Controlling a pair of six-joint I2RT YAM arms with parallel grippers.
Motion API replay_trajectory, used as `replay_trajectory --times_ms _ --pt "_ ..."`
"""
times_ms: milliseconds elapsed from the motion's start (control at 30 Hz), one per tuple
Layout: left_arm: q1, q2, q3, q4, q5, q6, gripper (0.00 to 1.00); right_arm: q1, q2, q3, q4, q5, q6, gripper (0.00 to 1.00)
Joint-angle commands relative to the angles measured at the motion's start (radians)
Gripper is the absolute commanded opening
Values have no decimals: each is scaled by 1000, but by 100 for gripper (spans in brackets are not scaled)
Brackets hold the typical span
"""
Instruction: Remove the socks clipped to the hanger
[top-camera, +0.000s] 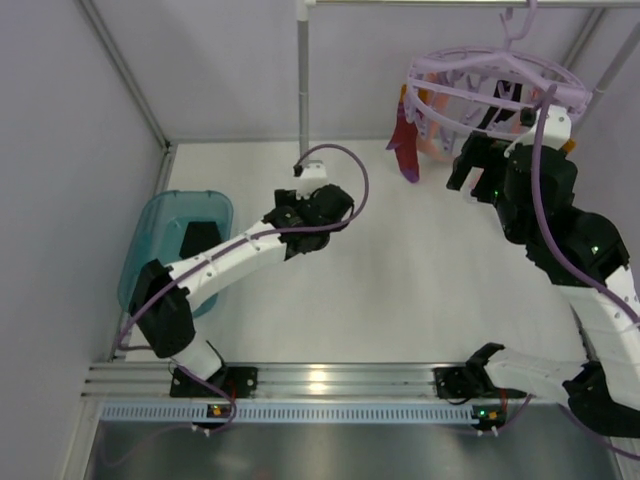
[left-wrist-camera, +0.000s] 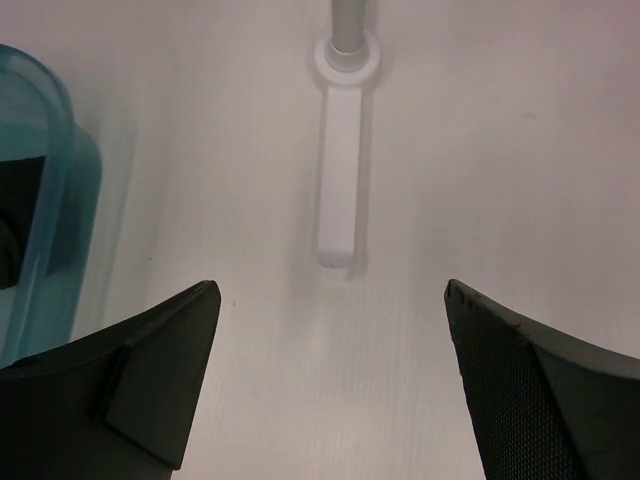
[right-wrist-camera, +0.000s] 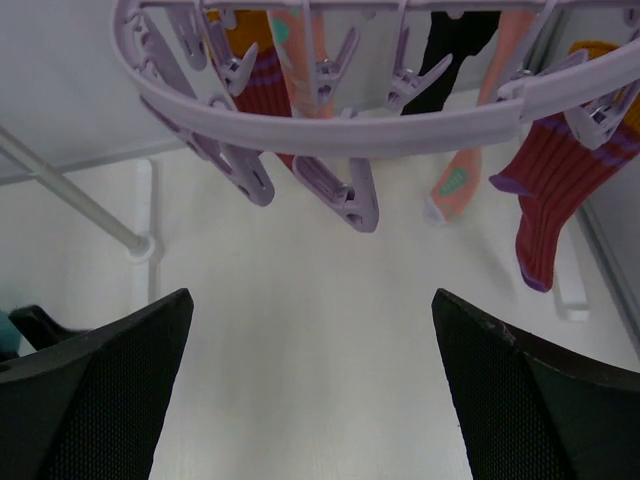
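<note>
The lilac ring hanger (top-camera: 497, 72) hangs by its hook at the back right. On it are a dark red sock (top-camera: 405, 150) and a salmon one (top-camera: 430, 146). From below, the hanger's rim (right-wrist-camera: 400, 130) carries two red socks with purple stripes (right-wrist-camera: 545, 200) (right-wrist-camera: 265, 88), salmon socks (right-wrist-camera: 455, 180) and a black sock (right-wrist-camera: 450, 55), all clipped up. My right gripper (right-wrist-camera: 310, 295) (top-camera: 468, 165) is open just under the ring's near side, empty. My left gripper (left-wrist-camera: 330, 290) (top-camera: 318, 208) is open and empty above the table, facing the pole's foot.
A teal tub (top-camera: 180, 240) at the left holds a black sock (top-camera: 196, 240); its wall (left-wrist-camera: 55, 200) shows left of my left fingers. A white pole (top-camera: 303, 80) stands on a foot (left-wrist-camera: 340, 190) on the table. Empty lilac pegs (right-wrist-camera: 350, 195) dangle from the ring.
</note>
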Motion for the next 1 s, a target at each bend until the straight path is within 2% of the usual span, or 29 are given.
replay_trajectory --times_ms 0,133,200,567,833,967 --pt "-70 33 53 5 -56 -54 97 -3 74 99 75 110 -56 99" --pt "-136 91 65 3 -56 -54 97 -47 192 204 74 119 -93 99" --pt "-155 99 59 2 -39 -63 97 -79 214 218 75 77 -93 99" --pt "-170 65 43 5 -50 -57 98 -143 279 177 196 -33 -145 99" --pt "-170 43 24 5 -54 -59 98 -144 370 259 199 -212 -87 99" --pt "-170 34 11 3 -65 -57 98 -139 387 298 196 -356 -53 99"
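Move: The red sock at the left side of the hanger hangs about 14 cm ahead of my empty right hand and 6 cm to its left, a few centimetres lower. The hanger's near rim is some 5 cm straight ahead and slightly above. The peach sock is about 16 cm ahead and 2 cm left; a black sock is roughly 17 cm ahead, 6 cm right. From my left hand the red sock is about 7 cm ahead, 20 cm right and 18 cm higher. With its fingers wide open, my right hand pushes about 11 cm forward to the hanger's left rim, rising some 3 cm before sinking back lower than it began, then slides about 6 cm left towards the red sock. My open left hand finishes leaving the basket, drifting some 6 cm right, a little back and down, and then waits. ##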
